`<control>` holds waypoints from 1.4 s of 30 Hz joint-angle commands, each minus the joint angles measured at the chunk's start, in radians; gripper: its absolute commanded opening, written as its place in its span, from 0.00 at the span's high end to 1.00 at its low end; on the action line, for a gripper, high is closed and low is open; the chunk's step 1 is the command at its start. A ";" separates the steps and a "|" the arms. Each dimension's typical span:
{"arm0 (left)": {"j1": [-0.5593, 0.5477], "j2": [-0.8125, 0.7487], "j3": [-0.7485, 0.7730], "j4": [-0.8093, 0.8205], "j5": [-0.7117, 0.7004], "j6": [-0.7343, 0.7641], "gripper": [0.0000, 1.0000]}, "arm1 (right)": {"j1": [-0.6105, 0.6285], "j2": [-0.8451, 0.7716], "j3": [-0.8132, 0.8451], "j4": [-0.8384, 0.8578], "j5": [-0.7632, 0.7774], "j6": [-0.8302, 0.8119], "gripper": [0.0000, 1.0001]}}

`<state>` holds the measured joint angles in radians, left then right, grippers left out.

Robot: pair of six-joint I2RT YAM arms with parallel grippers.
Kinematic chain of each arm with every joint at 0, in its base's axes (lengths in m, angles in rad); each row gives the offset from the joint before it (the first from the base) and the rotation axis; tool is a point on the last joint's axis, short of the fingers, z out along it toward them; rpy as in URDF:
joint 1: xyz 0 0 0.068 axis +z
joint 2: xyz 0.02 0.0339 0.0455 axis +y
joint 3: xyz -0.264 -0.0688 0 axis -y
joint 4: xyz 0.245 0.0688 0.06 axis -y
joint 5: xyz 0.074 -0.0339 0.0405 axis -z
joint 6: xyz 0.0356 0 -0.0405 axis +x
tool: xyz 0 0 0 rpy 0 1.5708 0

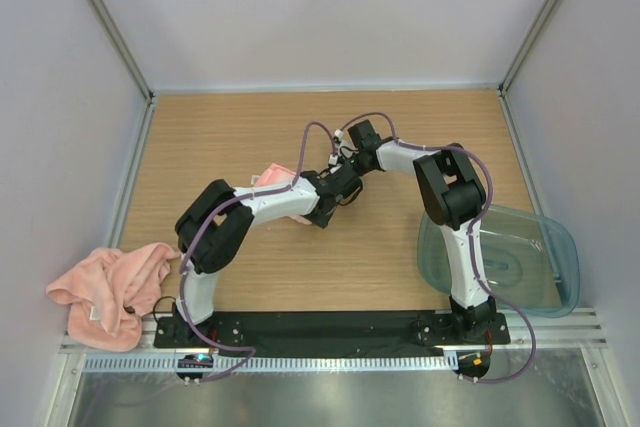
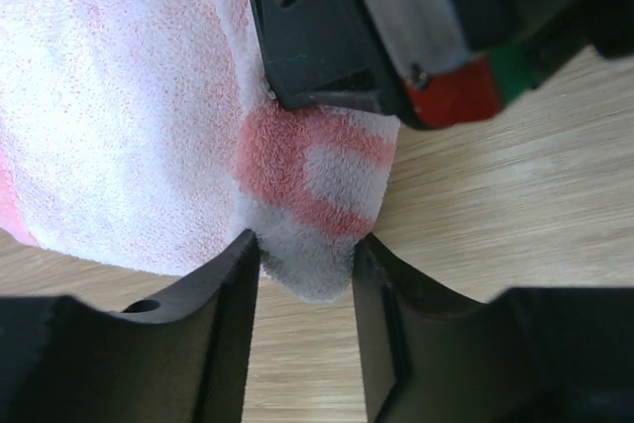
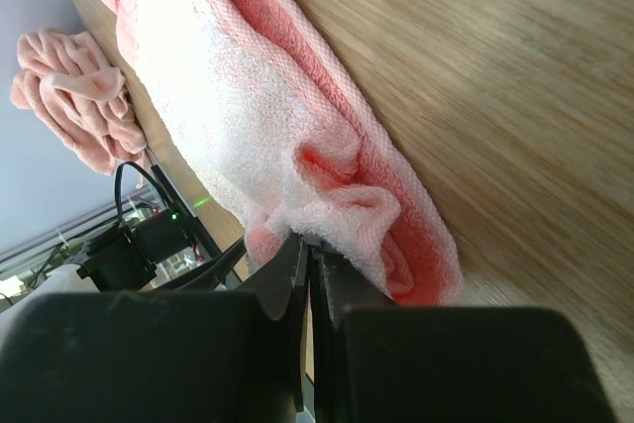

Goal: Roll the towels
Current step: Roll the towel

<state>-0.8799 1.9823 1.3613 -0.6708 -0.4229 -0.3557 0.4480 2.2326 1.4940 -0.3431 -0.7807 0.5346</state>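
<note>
One salmon-pink towel (image 1: 276, 176) lies mid-table, mostly hidden under my left arm. In the right wrist view this towel (image 3: 238, 96) is a long, loosely rolled strip on the wood. My right gripper (image 3: 312, 250) is shut on a thin fold at its near end. In the left wrist view the towel (image 2: 129, 116) fills the upper left and its end sits between the fingers. My left gripper (image 2: 306, 250) touches that end on both sides. The right gripper (image 2: 327, 37) presses on the cloth just above. The second towel (image 1: 105, 287) lies crumpled at the table's front left corner.
A translucent grey-green tub (image 1: 545, 277) stands at the front right beside the right arm's base. White walls with metal posts enclose the table on three sides. Both grippers (image 1: 338, 182) meet close together mid-table. The crumpled towel (image 3: 74, 96) shows far off in the right wrist view.
</note>
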 commanded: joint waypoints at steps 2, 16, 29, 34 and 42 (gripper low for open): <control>0.009 0.047 -0.054 0.033 0.068 0.001 0.67 | 0.001 0.053 -0.018 -0.025 0.176 -0.055 0.94; 0.009 -0.031 -0.082 0.034 0.197 -0.025 0.91 | -0.075 -0.014 0.003 -0.111 0.179 -0.077 0.67; 0.013 -0.195 -0.162 0.106 0.363 -0.089 0.96 | -0.215 -0.185 0.014 -0.221 0.294 -0.076 0.47; 0.022 -0.249 -0.206 0.174 0.447 -0.135 1.00 | -0.215 -0.283 -0.099 -0.175 0.294 -0.053 0.47; 0.056 -0.324 -0.287 0.264 0.608 -0.302 1.00 | -0.215 -0.370 -0.185 -0.172 0.276 -0.048 0.47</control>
<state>-0.8349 1.7245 1.0908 -0.4812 0.0761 -0.5644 0.2337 1.9324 1.3254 -0.5240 -0.5034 0.4805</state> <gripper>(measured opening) 0.178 0.529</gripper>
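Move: The near end of the towel's rolled edge is already between the left hand's open fingers, about 0 cm off. From there the roll's far end, pinched in the shut right fingers, lies some 8 cm ahead and 5 cm to the right, while the flat folded part's middle is about 8 cm left and 6 cm ahead. From the right hand, that near end lies roughly 9 cm back and 5 cm left. The left fingers close on the near end of the roll and keep it pinched. The right fingers then open, let go of the far end and leave it: rightward about 13 cm and forward, then part of the way back and slightly up. Meanwhile the left hand draws its end back about 7 cm and some to the right, rising slightly, fingertips swinging rightward by nearly 30 degrees. ##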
